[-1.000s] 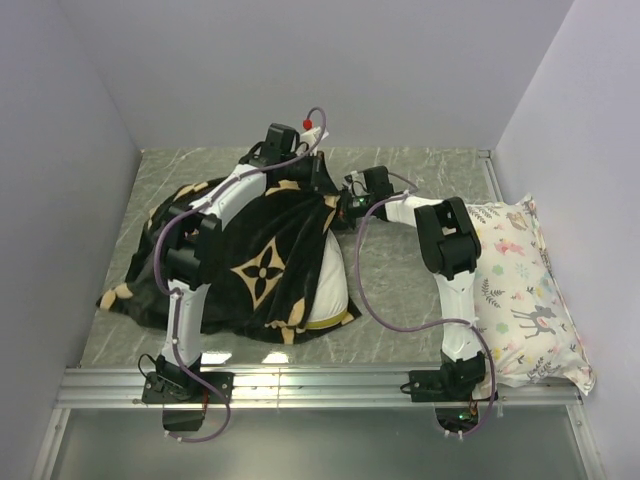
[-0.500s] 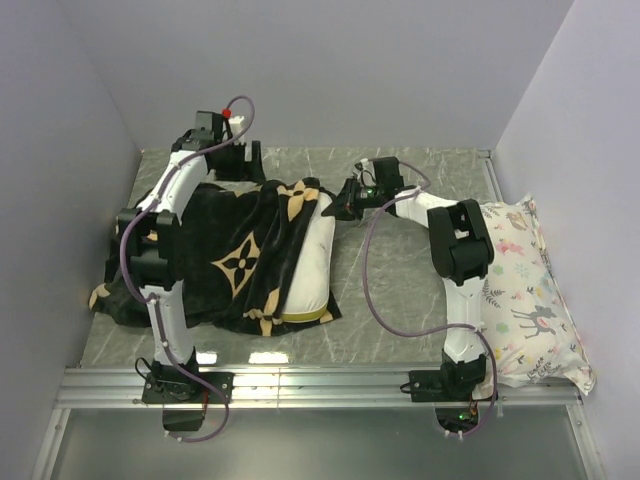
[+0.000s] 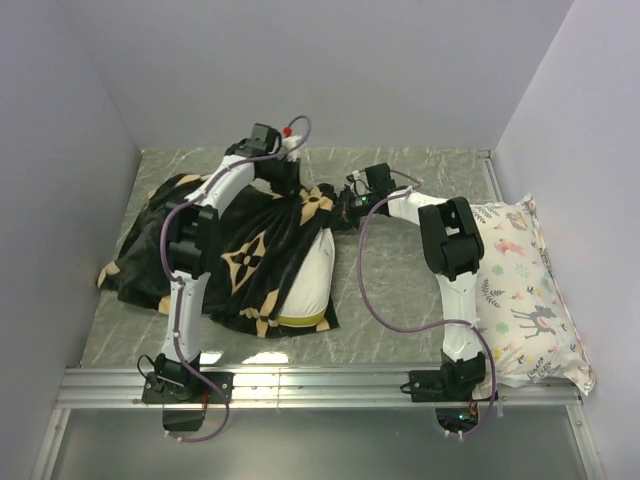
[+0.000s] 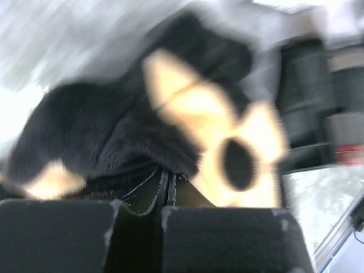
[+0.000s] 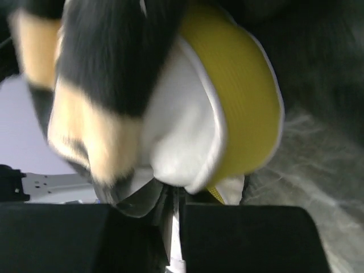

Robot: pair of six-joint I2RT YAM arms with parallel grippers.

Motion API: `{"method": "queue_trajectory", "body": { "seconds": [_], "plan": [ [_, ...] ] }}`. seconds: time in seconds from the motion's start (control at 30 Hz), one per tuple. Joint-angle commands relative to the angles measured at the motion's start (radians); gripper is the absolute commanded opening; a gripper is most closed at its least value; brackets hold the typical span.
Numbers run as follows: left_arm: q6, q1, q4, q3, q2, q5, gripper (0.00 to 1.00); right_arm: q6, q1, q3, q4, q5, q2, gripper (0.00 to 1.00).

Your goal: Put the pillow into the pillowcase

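The black pillowcase (image 3: 230, 250) with tan flowers lies bunched over the left half of the table and covers most of the pillow (image 3: 312, 268). The pillow's white side and yellow band (image 3: 300, 320) stick out at the case's right and near edges. My left gripper (image 3: 287, 185) is at the case's far edge. In the left wrist view it (image 4: 168, 190) is shut on a fold of the pillowcase (image 4: 114, 131). My right gripper (image 3: 340, 210) meets the pillow's far right corner. In the right wrist view it (image 5: 176, 199) is shut on the corner of the pillow (image 5: 187, 125), beside the yellow band (image 5: 239, 96).
A second pillow with a deer print (image 3: 520, 290) lies along the right wall, next to the right arm. A metal rail (image 3: 320, 385) runs along the table's near edge. Walls close in the table on the left, back and right.
The left arm swung out to the far left, then came back toward the centre with the pillowcase's far edge. More of the pillow's white side shows now. The right gripper stayed at the pillow's corner.
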Motion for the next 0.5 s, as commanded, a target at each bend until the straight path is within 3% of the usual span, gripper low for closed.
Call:
{"method": "queue_trajectory", "body": {
  "seconds": [0.0,0.17,0.27,0.3,0.33,0.37,0.4,0.47],
  "plan": [
    [-0.06,-0.143,0.127,0.175,0.026,0.3,0.0,0.067,0.0,0.091,0.099,-0.043,0.017,0.0],
    [-0.14,-0.155,0.244,0.335,0.115,0.354,0.0,0.075,-0.037,0.188,0.117,0.001,0.02,0.0],
    [-0.077,-0.143,0.206,0.341,0.106,0.264,0.26,0.015,-0.063,0.215,0.054,0.053,0.011,0.01],
    [-0.065,-0.134,0.202,0.317,0.09,0.22,0.44,-0.007,-0.071,0.215,0.043,0.058,0.002,0.14],
    [-0.057,-0.105,0.204,0.283,0.036,0.2,0.5,-0.016,-0.089,0.211,0.023,0.064,-0.002,0.2],
    [-0.051,-0.085,0.204,0.21,0.005,0.183,0.54,-0.025,-0.1,0.199,0.008,0.078,-0.009,0.27],
    [-0.046,-0.064,0.196,0.179,-0.063,0.161,0.59,-0.051,-0.111,0.188,-0.029,0.084,-0.034,0.44],
    [-0.013,0.008,0.148,0.087,-0.142,0.135,0.61,-0.086,-0.141,0.144,-0.072,0.098,-0.071,0.54]
  ]
}}
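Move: The left hand has the pillowcase's rim pinched; the far end of the pillow that it draws it towards lies about 9 cm to its right and 7 cm back, slightly lower. From the right hand, already shut on the pillow's edge, the folded flower flap it moves towards lies some 4 cm ahead and 2 cm left. The pillow's middle is about 11 cm back and 5 cm left of the right hand, 3 cm down. Pinching the pillowcase's rim, the left hand hauls it right about 11 cm and up 8 cm towards the pillow's far end, tilting some 20 degrees, then opens its fingers and eases back left 2 cm. The right hand, still gripping the pillow's edge, pulls it forward about 8 cm, rightward 5 and a little up, its fingers opening to about half at the end. ##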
